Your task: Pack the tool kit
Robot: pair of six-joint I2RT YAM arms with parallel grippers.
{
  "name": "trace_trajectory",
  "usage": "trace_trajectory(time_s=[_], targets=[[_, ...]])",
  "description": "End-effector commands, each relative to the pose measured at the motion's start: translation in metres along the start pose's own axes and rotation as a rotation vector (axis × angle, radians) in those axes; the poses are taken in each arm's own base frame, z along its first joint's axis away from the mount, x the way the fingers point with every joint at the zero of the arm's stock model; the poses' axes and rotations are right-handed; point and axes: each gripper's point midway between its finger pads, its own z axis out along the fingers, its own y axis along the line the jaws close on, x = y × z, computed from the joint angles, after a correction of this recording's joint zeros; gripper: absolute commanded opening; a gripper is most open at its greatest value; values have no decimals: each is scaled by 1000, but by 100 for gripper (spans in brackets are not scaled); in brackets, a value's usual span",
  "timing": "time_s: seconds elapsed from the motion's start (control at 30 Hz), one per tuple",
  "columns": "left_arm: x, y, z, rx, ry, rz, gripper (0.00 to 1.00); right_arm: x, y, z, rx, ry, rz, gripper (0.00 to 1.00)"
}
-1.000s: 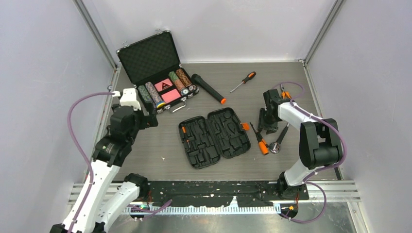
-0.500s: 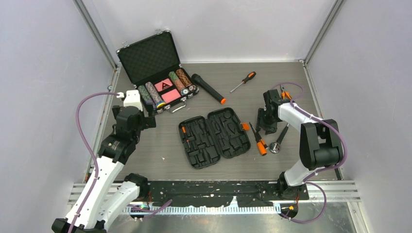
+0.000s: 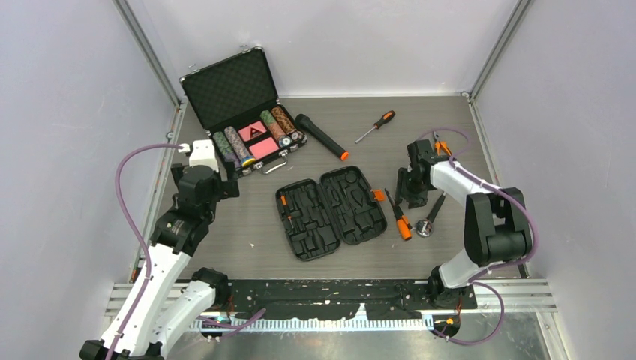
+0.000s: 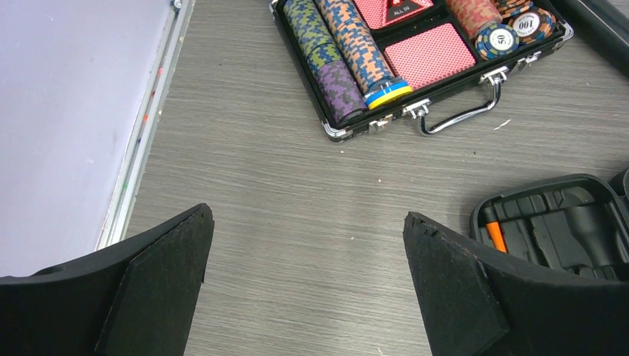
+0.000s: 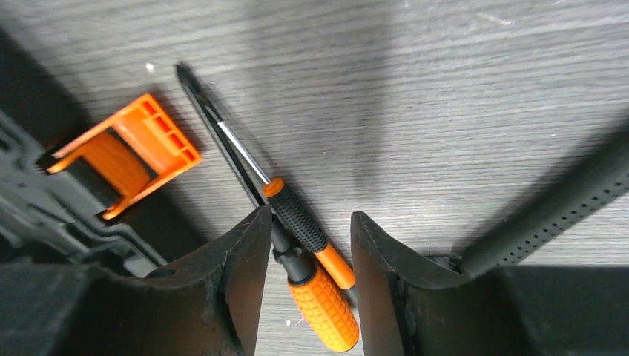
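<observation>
The tool kit case (image 3: 330, 212) lies open mid-table, its orange latch (image 3: 379, 195) on the right side. My right gripper (image 3: 407, 196) hangs low just right of it, open, its jaws straddling two screwdrivers lying side by side on the table: a thin one with a black knurled grip (image 5: 304, 221) and a thicker one with an orange handle (image 5: 324, 308). The latch (image 5: 126, 159) shows at the left of the right wrist view. Another orange-and-black screwdriver (image 3: 376, 126) lies further back. My left gripper (image 4: 308, 222) is wide open over bare table, left of the case (image 4: 564, 222).
An open poker chip case (image 3: 240, 112) stands at the back left, with a black flashlight (image 3: 321, 136) beside it. A black-handled metal scoop lies right of the screwdrivers. Orange-handled pliers (image 3: 440, 145) sit behind the right arm. Walls enclose three sides.
The right jaws have spread a little around the two screwdrivers. The left arm has drawn back slightly towards the left, still wide open.
</observation>
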Motion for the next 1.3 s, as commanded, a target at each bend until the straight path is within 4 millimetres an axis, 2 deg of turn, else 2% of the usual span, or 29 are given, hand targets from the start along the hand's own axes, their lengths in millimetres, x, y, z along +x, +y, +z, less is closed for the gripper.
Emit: trace_trajectory(time_s=[0.0, 0.2, 0.4, 0.47, 0.53, 0.6, 0.67, 0.8, 0.93, 1.07, 1.27], targets=[[-13, 2, -1, -3, -63, -21, 100, 11, -1, 18, 0, 51, -15, 48], [-14, 1, -1, -2, -67, -23, 100, 23, -2, 30, -7, 97, -12, 47], [-13, -1, -1, 11, -66, -24, 99, 25, -22, 37, 110, 96, 14, 40], [-13, -3, -1, 20, -63, -25, 100, 24, -27, 37, 145, 90, 20, 33], [-13, -5, -1, 33, -62, -23, 100, 21, -31, 35, 165, 75, 22, 19], [-12, -9, -1, 54, -59, -29, 100, 18, -29, 31, 153, 54, 22, 10], [-13, -17, -3, 100, -57, -39, 100, 9, -22, 23, 123, 15, 30, 6], [-14, -47, -9, 252, -22, -98, 100, -16, -5, -6, 42, -99, 64, 5], [-19, -86, -28, 449, 15, -188, 100, -40, 22, -49, -95, -234, 121, 6], [-26, -126, -52, 626, 2, -244, 100, -58, 62, -104, -298, -391, 146, 5], [-35, -181, -88, 862, -70, -278, 100, -58, 127, -176, -615, -539, 176, 5]])
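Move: The small screwdriver lies almost straight under my right hand, about 3 cm down with its handle some 1 cm back. The large screwdriver lies against it, about 2 cm left and 1 cm ahead. The tool case's orange latch is 8 cm left and 4 ahead, the case's middle 20 cm left and level, the hammer 11 cm right and 4 ahead. From my high left hand, the small screwdriver is roughly 48 cm right, 2 ahead and 22 below. I sink my right hand about 2.5 cm and slightly back, close my half-open fingers on the small screwdriver's ribbed handle, then lift it quickly some 14 cm while swinging left towards the tool case, tipping the fingers up and forward by about 30 degrees. Late on, I sweep my open left hand right towards the case and my right hand, turning it clockwise. ##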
